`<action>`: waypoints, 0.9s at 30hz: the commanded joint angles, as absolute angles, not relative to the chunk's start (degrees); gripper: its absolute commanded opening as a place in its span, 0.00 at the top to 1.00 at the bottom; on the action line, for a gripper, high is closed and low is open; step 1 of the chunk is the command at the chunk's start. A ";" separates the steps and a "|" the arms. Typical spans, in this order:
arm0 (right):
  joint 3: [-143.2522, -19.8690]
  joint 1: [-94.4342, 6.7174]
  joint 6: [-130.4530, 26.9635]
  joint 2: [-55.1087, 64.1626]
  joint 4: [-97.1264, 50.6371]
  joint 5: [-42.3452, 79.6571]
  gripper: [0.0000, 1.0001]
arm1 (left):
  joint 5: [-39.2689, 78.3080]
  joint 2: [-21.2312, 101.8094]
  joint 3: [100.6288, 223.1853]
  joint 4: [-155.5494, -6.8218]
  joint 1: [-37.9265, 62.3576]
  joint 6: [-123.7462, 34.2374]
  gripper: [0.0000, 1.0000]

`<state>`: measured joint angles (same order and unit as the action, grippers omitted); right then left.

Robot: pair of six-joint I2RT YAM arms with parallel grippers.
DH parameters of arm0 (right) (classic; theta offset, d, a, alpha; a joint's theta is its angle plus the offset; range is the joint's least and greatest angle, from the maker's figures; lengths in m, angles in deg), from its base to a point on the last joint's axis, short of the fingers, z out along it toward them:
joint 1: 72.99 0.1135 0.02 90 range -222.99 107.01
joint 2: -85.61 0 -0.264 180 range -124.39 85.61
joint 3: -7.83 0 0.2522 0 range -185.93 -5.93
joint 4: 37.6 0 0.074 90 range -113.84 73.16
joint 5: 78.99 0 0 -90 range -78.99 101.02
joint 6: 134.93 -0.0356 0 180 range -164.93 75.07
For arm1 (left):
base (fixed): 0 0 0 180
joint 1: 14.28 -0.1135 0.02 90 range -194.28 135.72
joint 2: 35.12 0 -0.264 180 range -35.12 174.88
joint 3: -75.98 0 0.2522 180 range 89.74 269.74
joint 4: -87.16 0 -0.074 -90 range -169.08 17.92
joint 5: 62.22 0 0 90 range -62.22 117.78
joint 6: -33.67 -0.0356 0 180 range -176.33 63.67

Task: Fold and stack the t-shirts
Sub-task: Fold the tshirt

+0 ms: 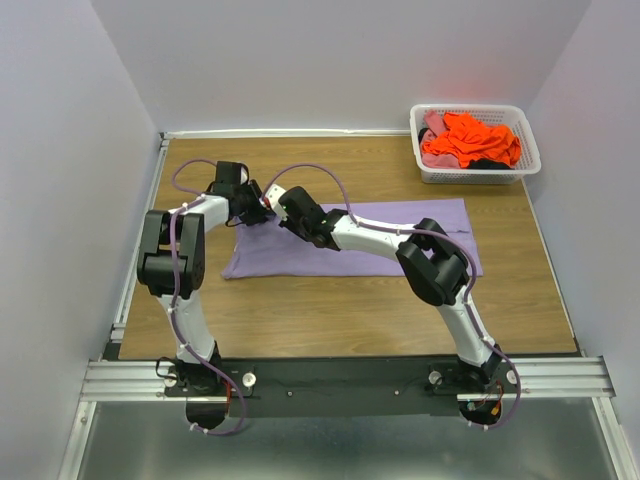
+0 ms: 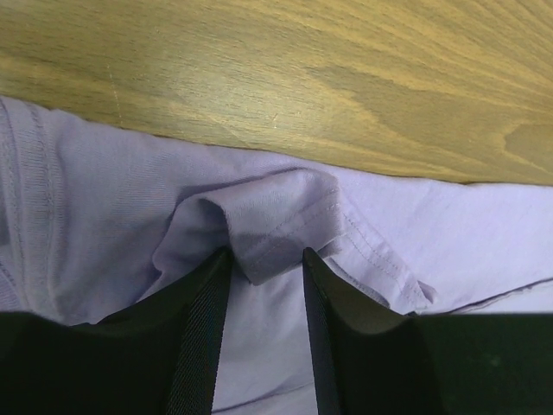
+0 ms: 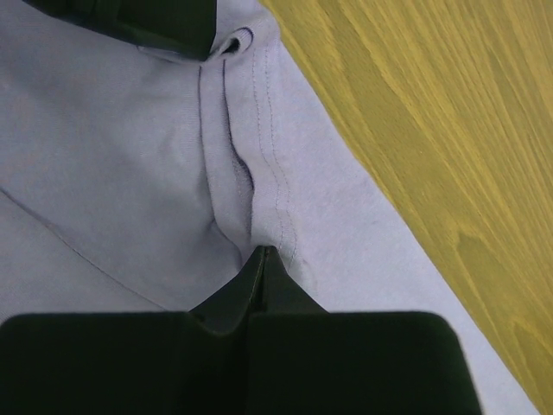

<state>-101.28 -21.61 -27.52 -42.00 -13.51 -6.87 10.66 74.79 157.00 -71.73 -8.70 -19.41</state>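
The lavender t-shirt (image 1: 290,260) lies flat on the wooden table as a long folded band. Both grippers meet at its far left edge. My left gripper (image 1: 257,212) is open, its jaws astride a turned-up corner of the stitched hem (image 2: 272,233) without closing on it. My right gripper (image 1: 279,207) is shut, pinching a ridge of the lavender fabric beside the double-stitched hem (image 3: 263,173); its tips (image 3: 263,252) touch. A left finger shows at the top of the right wrist view (image 3: 147,22). Orange (image 1: 470,140) and pink (image 1: 434,122) t-shirts lie in the basket.
A white lattice basket (image 1: 478,178) stands at the far right corner of the table. White walls close in the left, back and right sides. Bare wood (image 1: 350,305) lies between the shirt and the arm bases.
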 commanded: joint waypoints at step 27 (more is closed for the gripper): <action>-78.80 -36.51 -79.54 -27.24 -35.43 26.21 0.55 | 13.81 73.95 166.03 -61.95 -8.22 -28.47 1.00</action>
<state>-84.01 -35.77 -65.57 -28.17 -25.80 14.65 13.26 73.61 164.48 -65.00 -8.52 -25.77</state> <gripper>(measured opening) 0.398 0.007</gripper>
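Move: The sleeve fold that the left hand goes for lies between its open fingertips, level with them fore and aft and sideways and about 1 cm below. The t-shirt's far edge runs some 3 cm ahead of that hand, straight out, and its near left corner sits roughly 12 cm back and 8 cm left. The shut right fingers are on the sleeve's hem strip, right at their tips and some 1 cm down; from them the sleeve fold lies about 3 cm ahead and 4 cm left. The left hand settles barely half a centimetre while its half-open fingers shut on the sleeve fold, then lifts it about 4 cm with a forward drift of some 2 cm, the wrist tilting slightly. Once that grip is made, the right hand opens to about two fifths and lets go of the hem strip, drawing away to the right by about 5 cm and up some 4 cm over the shirt, with a slight forward drift, while its wrist rolls left side up, swings clockwise and tips its fingers downward, some 50 degrees of turn in all. ##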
